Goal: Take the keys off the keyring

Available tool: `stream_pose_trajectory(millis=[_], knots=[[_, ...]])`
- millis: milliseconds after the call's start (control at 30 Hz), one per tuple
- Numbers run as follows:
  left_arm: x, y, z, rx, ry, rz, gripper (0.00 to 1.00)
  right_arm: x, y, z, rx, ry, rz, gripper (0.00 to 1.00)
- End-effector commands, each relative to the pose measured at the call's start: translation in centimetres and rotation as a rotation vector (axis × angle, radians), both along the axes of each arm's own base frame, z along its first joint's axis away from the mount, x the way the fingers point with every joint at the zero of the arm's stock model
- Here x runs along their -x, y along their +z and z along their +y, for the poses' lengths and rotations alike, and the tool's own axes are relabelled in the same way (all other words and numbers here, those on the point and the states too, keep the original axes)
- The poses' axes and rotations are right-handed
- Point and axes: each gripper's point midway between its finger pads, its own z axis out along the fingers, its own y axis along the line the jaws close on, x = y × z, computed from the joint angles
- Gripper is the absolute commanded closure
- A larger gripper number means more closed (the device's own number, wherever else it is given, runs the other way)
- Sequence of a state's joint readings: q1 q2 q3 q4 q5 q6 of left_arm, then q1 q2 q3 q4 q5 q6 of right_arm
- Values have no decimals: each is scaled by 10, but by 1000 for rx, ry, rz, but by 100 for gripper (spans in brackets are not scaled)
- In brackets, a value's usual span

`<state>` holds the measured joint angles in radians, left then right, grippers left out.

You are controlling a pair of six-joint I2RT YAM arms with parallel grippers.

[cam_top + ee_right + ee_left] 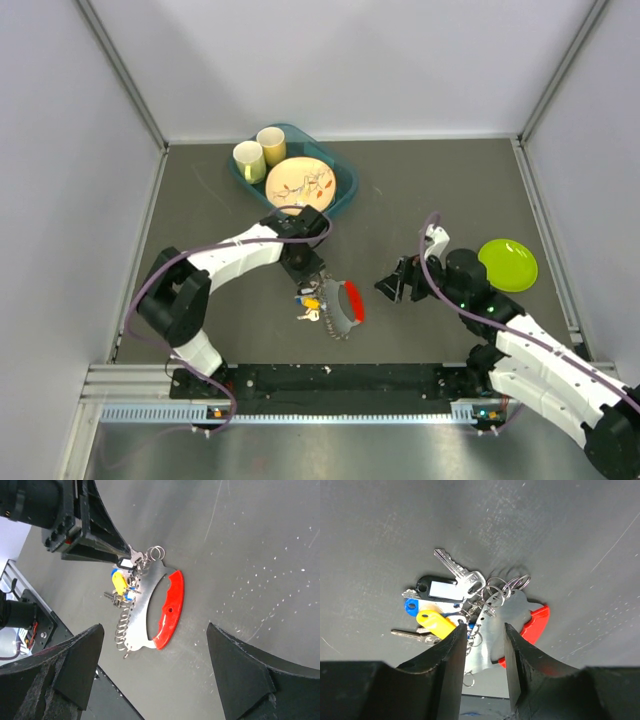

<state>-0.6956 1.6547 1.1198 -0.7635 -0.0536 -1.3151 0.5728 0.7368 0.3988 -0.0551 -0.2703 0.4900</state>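
The keys [436, 622] lie bunched on the dark table: yellow and blue heads, a black tag, plain silver ones. They hang on small rings [507, 586] of the keyring, a flat metal crescent with a red curved clip [538, 622]. My left gripper [485, 632] is open just above it, jaws on either side of the metal crescent's edge, holding nothing. In the top view it [306, 284] is right over the keys [308, 305]. My right gripper [155, 628] is wide open and empty, hovering right of the red clip [171, 607]; it also shows in the top view [392, 285].
A teal tray [345, 192] at the back holds two cups [259, 153] and a patterned plate. A lime-green plate [508, 265] lies right of the right arm. The metal rail [330, 385] runs along the near edge, close to the keyring.
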Motion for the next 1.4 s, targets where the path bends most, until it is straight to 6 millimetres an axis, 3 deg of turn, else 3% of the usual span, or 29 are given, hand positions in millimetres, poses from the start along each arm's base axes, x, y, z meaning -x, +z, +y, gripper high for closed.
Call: stream_pose_trajectory(millis=[0,367,867,1133,1233,1267,1367], knots=[[-14,13,3,-29,192,-14,59,0,-5,-7,23,-18,-2,16],[-19,5,-8,-53,224,21,60,1,-5,-10,38,-19,-19,15],[-12,-24,-11,-98,209,105,67,2,-7,-13,56,-24,-26,16],[-3,-22,-13,-88,177,107,78,2,-13,-15,64,-33,-16,16],[-5,-19,-17,-71,154,99,88,1,-16,-13,58,-32,-9,16],[-6,-18,-19,-63,146,99,95,1,-16,-14,58,-33,-5,15],[-4,-15,-20,-54,132,101,100,2,-18,-12,52,-25,2,16]])
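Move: The key rings at the far end of the silver, red-handled keyring lie almost under the left hand, about 1 cm ahead, 2 cm right and 3 cm below. From that hand, the black tag is some 2 cm back and 2 cm left, the yellow tag about 4 cm back and 2 cm left, and the red handle roughly 5 cm back and 8 cm right. From the right hand, these rings are about 14 cm left, 3 cm ahead and 12 cm down. At the keyring's far-end rings, beside the silver key's head, the left fingers go from about two-fifths open to shut, pinching at the ring. Before that the hand rises 1 cm while edging forward, then sinks nearly 4 cm onto them, drifting 1 cm right and turning slightly counter-clockwise. The open, empty right hand sinks some 2 cm and backs off slightly rightwards. ##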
